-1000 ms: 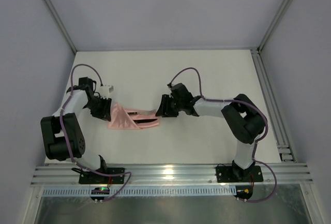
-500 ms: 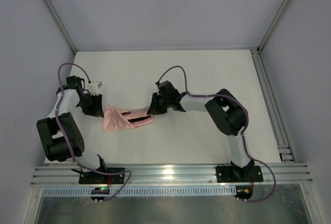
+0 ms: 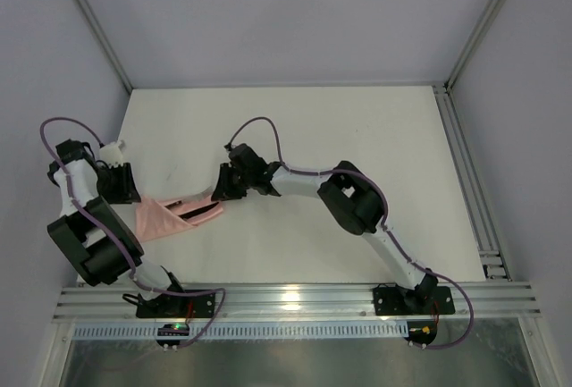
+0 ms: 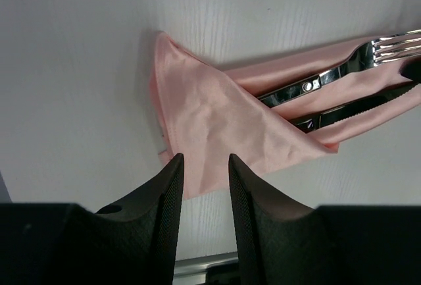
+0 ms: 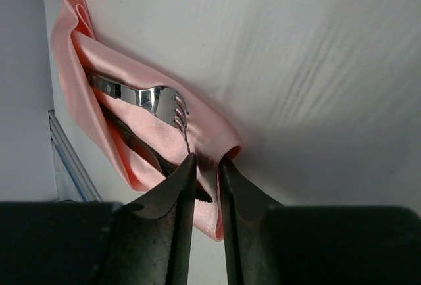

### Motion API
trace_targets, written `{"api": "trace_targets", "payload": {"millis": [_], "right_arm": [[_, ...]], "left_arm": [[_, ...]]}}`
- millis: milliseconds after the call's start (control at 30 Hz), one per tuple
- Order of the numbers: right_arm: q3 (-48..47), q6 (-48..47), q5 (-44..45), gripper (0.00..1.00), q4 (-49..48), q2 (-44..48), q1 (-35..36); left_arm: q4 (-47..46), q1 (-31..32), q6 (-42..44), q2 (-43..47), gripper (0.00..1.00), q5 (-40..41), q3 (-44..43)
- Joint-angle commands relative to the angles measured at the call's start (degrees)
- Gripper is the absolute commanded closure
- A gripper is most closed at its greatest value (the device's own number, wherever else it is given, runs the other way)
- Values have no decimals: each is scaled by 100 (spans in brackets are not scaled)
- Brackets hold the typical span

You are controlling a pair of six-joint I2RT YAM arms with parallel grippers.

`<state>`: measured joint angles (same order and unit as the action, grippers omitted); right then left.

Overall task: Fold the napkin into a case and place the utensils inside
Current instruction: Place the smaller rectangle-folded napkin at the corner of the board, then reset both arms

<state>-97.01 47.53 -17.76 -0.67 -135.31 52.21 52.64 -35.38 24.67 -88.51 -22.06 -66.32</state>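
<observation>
The salmon-pink napkin [image 3: 165, 218] lies folded as a narrow tapered case [image 4: 217, 120] at the table's left. Two utensils sit in it: a fork [image 4: 329, 77] with shiny tines and a dark knife [image 4: 358, 106] beside it. Both stick out of the case's open right end. My right gripper [image 3: 220, 192] is shut on a raised fold of cloth at that end [image 5: 205, 160], next to the fork [image 5: 141, 94] and over the knife [image 5: 135, 141]. At the case's left end, my left gripper [image 3: 130, 195] hovers above the pointed corner, open [image 4: 204, 160], with only flat cloth and table showing between its fingers.
The left arm is close to the left wall and frame post [image 3: 89, 29]. An aluminium rail [image 3: 286, 298] runs along the near edge and another [image 3: 465, 181] along the right edge. The white table [image 3: 357, 128] stretches behind and to the right.
Both grippers and the case with its utensils have shifted left across the table. The right gripper's fingers have narrowed onto the cloth at the right end.
</observation>
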Motion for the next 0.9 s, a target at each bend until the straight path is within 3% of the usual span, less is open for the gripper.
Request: {"api": "trace_targets", "payload": {"millis": [0,200,233,333,467,733,767,867], "right_arm": [[-406,125,78,73,198,-5,62],[-125,-384,440,34,383,705,-157],[-29,-463,423,21,366,820,-193],[164,-892,536,1,567,1381,-360],[656,-1386,958,1,866,2314,-597],[2657,-1940,2311,1,1612,4484,-1695],[2844,-1984,2556,1,1709,4930,-1818],[3574,-2054,2803,1,1999,5592,-2301]], "left_arm": [[343,-162,328,150,65,-211,-161],[562,-154,460,325,65,-167,-205],[580,-163,460,378,64,-167,-214],[650,-110,390,501,64,-141,-240],[826,591,232,598,64,79,-451],[598,3306,-743,774,64,940,-1451],[572,3935,-909,765,64,1176,-1549],[423,4792,-1130,817,64,1485,-1638]]}}
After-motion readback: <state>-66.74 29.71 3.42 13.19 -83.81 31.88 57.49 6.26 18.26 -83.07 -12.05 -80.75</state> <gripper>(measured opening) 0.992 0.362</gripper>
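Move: The right fingers are at the right-hand end of the folded napkin, whose middle lies about 12 cm to their left, 4 cm back and 2 cm lower. Inside it, the fork is some 9 cm left and level, the knife 6 cm left and 3 cm back; the folded flap is about 20 cm left and 6 cm back. From the empty left hand, the napkin's middle is roughly 10 cm right, straight across, 8 cm below. The right fingers let go of the napkin's end, spreading from nearly shut to wide open after a last small nudge left, then the hand pulls off to the right about 28 cm, rising 17 and reaching slightly forward, wrist swinging clockwise. The left hand, touching nothing, eases back a little, then sweeps right nearly 20 cm while climbing and going forward, turning clockwise about 30 degrees. ##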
